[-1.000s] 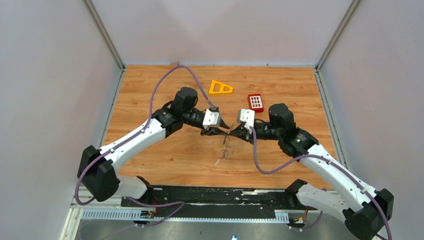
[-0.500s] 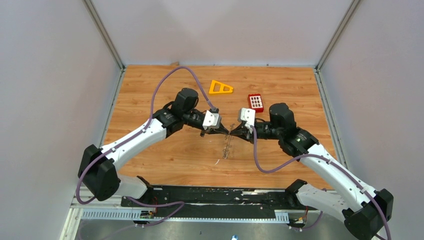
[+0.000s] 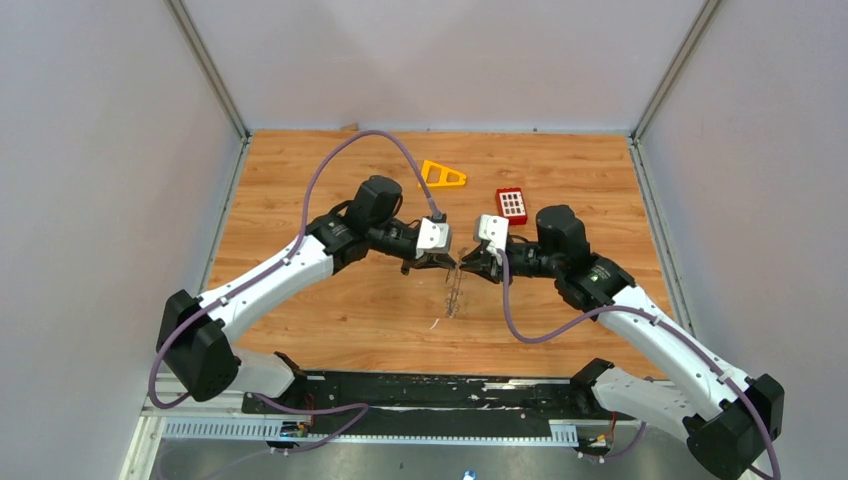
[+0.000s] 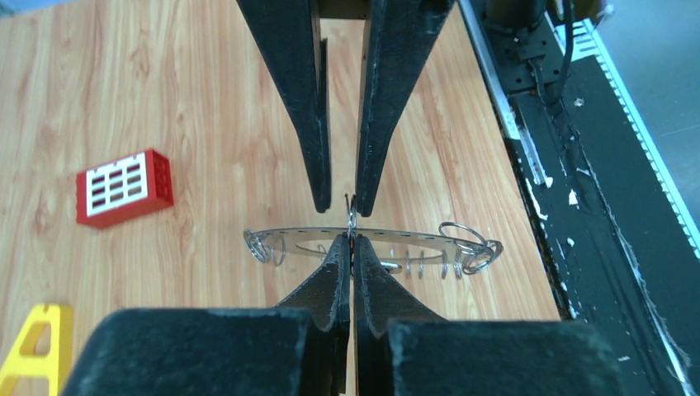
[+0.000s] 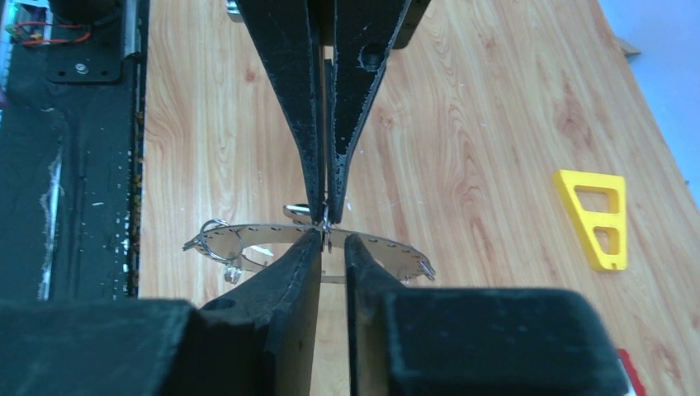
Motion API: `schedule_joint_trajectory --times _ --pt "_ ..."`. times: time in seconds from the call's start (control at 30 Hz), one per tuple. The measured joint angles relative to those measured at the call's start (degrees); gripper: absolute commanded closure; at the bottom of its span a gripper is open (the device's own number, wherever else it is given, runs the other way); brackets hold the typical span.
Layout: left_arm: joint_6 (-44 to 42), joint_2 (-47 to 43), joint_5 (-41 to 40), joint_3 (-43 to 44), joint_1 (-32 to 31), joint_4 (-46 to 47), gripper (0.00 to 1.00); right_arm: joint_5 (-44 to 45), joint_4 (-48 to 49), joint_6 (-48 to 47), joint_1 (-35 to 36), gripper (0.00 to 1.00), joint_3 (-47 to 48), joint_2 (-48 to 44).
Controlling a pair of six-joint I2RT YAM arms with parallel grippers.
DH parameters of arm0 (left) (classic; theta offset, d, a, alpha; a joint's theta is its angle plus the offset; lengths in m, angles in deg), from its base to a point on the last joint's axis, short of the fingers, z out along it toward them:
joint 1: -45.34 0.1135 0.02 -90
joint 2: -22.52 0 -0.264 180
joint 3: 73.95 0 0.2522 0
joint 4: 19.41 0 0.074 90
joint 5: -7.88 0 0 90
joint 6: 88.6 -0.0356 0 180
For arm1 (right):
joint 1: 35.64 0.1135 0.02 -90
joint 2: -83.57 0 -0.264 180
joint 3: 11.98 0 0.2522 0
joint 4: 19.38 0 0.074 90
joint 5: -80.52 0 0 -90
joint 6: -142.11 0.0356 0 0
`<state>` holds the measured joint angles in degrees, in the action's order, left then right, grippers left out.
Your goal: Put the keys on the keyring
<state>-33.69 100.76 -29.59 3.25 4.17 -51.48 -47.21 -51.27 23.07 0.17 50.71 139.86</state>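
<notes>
The keyring [image 4: 413, 237] is a flat grey ring with holes along its rim and small wire rings [image 4: 466, 243] hooked through them. It hangs above the wood between both arms and shows edge-on in the top view [image 3: 456, 290]. My left gripper [image 4: 351, 241] is shut on its near rim. Facing it, my right gripper [image 5: 334, 238] has a narrow gap between its fingers, which straddle the opposite rim [image 5: 388, 245] without pinching it. The two grippers' tips nearly touch [image 3: 459, 265]. I cannot make out the keys.
A red keypad block [image 3: 511, 205] lies behind the right gripper. An orange triangular frame [image 3: 441, 176] lies further back, towards the left. The black base rail [image 3: 420, 395] runs along the near edge. Grey walls close in the wooden table [image 3: 300, 180].
My left gripper has shut at the keyring. The right gripper's fingers have parted slightly.
</notes>
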Motion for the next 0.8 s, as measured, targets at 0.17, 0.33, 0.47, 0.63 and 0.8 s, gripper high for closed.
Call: schedule_joint_trajectory --times 0.17,0.33,0.47,0.63,0.8 --pt "-0.13 0.68 -8.44 7.30 -1.97 -11.98 1.00 1.29 -0.02 -0.98 -0.15 0.64 0.11 0.00" --pt "0.48 2.10 -15.58 12.68 -3.54 -20.11 1.00 1.38 -0.02 -1.33 -0.28 0.61 0.22 -0.02" --pt "3.61 2.12 -19.32 12.83 -4.17 -23.89 1.00 0.96 -0.02 -1.27 -0.28 0.60 0.42 -0.02" --pt "7.91 2.12 -20.63 13.03 -4.24 -24.83 1.00 -1.01 0.04 -1.01 -0.33 0.60 1.20 -0.02" --pt "10.01 2.01 -19.32 13.00 -4.28 -24.44 1.00 -3.52 0.02 -0.42 -0.37 0.61 1.75 0.33"
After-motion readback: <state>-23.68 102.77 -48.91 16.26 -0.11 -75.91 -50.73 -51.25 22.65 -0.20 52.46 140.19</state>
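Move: Between the two hands hangs the keyring, a big flat ring with small wire loops: its middle lies about 5 cm below and 2 cm back of the left hand, whose shut fingers already pinch it. From the right hand it lies some 5 cm below, 2 cm back and 1 cm left. On the table about 21 cm below the left hand, the red block lies some 23 cm ahead and 12 cm right, the yellow triangle about 31 cm ahead and 3 cm left. Keeping its pinch at the top of the keyring, the left hand draws left, away from the right fingers, by about 3 cm while its fingers tip some 20 degrees further down and swing a little forward. The right fingers, already parting, spread on to clear the wire loop between them, and that hand then lifts about 1.5 cm. ##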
